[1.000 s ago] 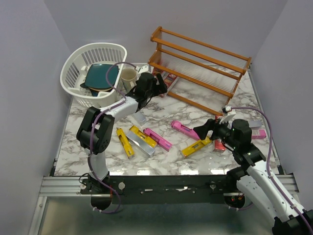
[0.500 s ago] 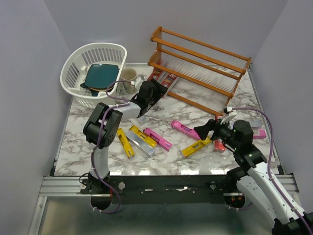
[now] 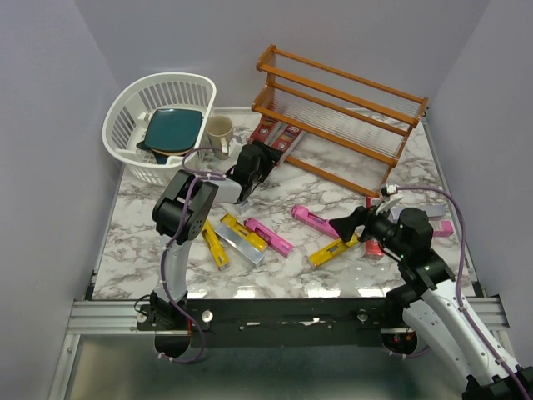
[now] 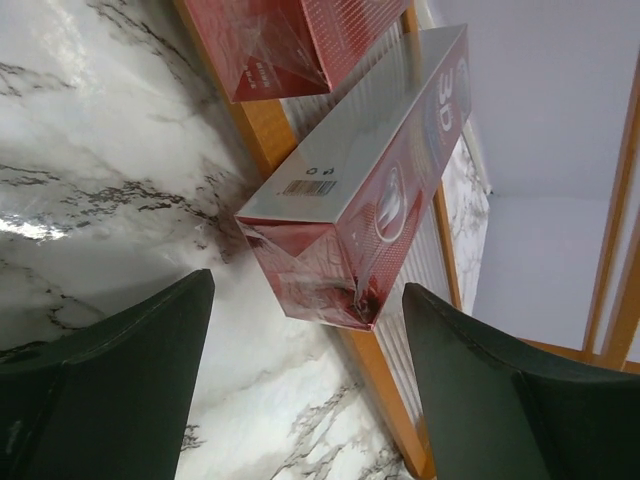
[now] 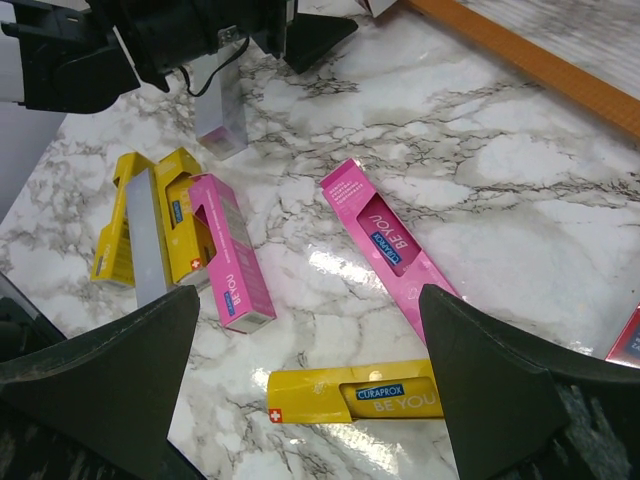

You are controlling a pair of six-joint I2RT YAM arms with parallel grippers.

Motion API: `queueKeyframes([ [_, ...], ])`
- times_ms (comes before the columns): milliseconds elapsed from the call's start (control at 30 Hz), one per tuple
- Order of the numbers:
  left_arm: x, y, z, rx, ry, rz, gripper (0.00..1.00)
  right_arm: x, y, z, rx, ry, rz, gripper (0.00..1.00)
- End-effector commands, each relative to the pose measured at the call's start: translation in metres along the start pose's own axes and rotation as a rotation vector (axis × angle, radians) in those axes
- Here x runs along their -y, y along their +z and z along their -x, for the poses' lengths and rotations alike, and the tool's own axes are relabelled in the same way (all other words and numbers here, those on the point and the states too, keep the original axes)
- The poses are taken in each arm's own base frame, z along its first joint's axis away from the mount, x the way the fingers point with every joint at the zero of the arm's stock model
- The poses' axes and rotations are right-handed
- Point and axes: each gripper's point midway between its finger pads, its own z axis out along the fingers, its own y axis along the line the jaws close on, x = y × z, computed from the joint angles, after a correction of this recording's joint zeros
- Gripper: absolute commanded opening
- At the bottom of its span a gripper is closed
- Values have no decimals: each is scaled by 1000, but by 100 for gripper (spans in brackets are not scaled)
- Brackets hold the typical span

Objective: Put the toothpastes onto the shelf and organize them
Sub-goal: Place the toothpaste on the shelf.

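Observation:
Two red toothpastes [image 3: 280,133] lie on the lowest tier of the wooden shelf [image 3: 350,104]. In the left wrist view the silver-topped red carton [image 4: 370,190] and the one beside it [image 4: 290,40] rest across the shelf's front rail [image 4: 262,130]. My left gripper [image 3: 265,155] [image 4: 305,380] stands open just short of them, holding nothing. My right gripper [image 3: 348,225] [image 5: 310,370] hangs open over a yellow carton [image 3: 333,250] [image 5: 350,395]. A pink carton [image 3: 315,219] [image 5: 385,235] lies beside it. More yellow [image 3: 244,232], silver [image 3: 239,244] and pink [image 3: 268,236] cartons lie mid-table.
A white basket [image 3: 125,108] with a teal plate stands at the back left, a beige mug [image 3: 220,133] next to it. A silver carton [image 3: 240,200] lies under my left arm. Red [image 3: 375,247], pink [image 3: 441,227] and silver [image 3: 433,211] cartons lie around my right arm.
My left gripper has come down toward the red cartons at the shelf, and its jaws have narrowed a little. The right arm has barely shifted.

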Motion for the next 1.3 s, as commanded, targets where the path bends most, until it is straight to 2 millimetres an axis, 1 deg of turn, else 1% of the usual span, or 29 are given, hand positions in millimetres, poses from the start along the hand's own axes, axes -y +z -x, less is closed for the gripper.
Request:
queueKeyframes([
  [0, -2, 8, 15, 68, -63, -47, 84, -8, 2, -5, -8, -7, 56, 100],
  [133, -3, 13, 18, 77, -79, -68, 81, -8, 2, -5, -5, -9, 56, 100],
  [167, -2, 14, 17, 77, -89, -77, 77, -8, 2, -6, -7, -8, 60, 100],
  [200, -5, 15, 17, 75, -94, -76, 77, -8, 2, -6, -4, -9, 61, 100],
  [233, -2, 16, 17, 77, -102, -91, 76, -9, 2, -6, -6, -7, 62, 100],
  [267, -1, 17, 17, 76, -109, -98, 73, -9, 3, -7, -8, -8, 65, 100],
  [300, -3, 18, 16, 75, -114, -97, 73, -9, 3, -7, -8, -8, 65, 100],
  [333, -1, 19, 16, 77, -115, -104, 73, -9, 3, -6, -7, -9, 65, 100],
  [367, -2, 20, 17, 80, -116, -103, 69, -9, 3, -7, -8, -8, 65, 100],
  [467, -1, 21, 17, 84, -117, -107, 67, -9, 3, -7, -7, -7, 65, 100],
  [500, 0, 21, 17, 82, -112, -112, 64, -8, 3, -7, -9, -6, 63, 100],
  [633, 4, 20, 18, 81, -110, -123, 63, -9, 3, -7, -9, -9, 66, 100],
  [667, 5, 20, 18, 82, -111, -123, 58, -9, 3, -7, -7, -7, 65, 100],
  [733, 7, 19, 19, 86, -105, -128, 56, -9, 3, -7, -8, -8, 65, 100],
  [767, 7, 18, 20, 88, -103, -129, 53, -9, 3, -7, -8, -7, 65, 100],
  [833, 11, 17, 22, 94, -107, -140, 52, -9, 3, -7, -8, -7, 65, 100],
  [967, 12, 14, 26, 112, -120, -140, 49, -8, 3, -7, -8, -7, 63, 100],
  [1000, 14, 14, 28, 119, -127, -144, 46, -8, 3, -7, -9, -6, 63, 100],
  [1067, 15, 13, 30, 132, -145, -149, 45, -8, 3, -7, -9, -8, 63, 100],
  [1267, 28, 11, 34, 141, -196, -218, 44, -8, 3, -7, -8, -8, 63, 100],
])
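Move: The left hand's next grip is on the right-hand red toothpaste, whose near end juts over the shelf's low front rail; its middle lies about 8 cm ahead and 5 cm to the right, roughly level with the fingers. The other red toothpaste's middle is also about 8 cm ahead but 2 cm to the left, and the mug stands some 14 cm left and 4 cm ahead. From the right hand, the aimed-at toothpaste is about 32 cm ahead, 15 cm left and 10 cm lower. Forward about 2 cm, the left hand eases its open fingers either side of the near end of the right-hand red toothpaste, rolling its left side down and tipping up by 5 to 10 degrees. There it almost stops while the fingers close to about half open and pinch the box end, then it begins to rise very slightly. ##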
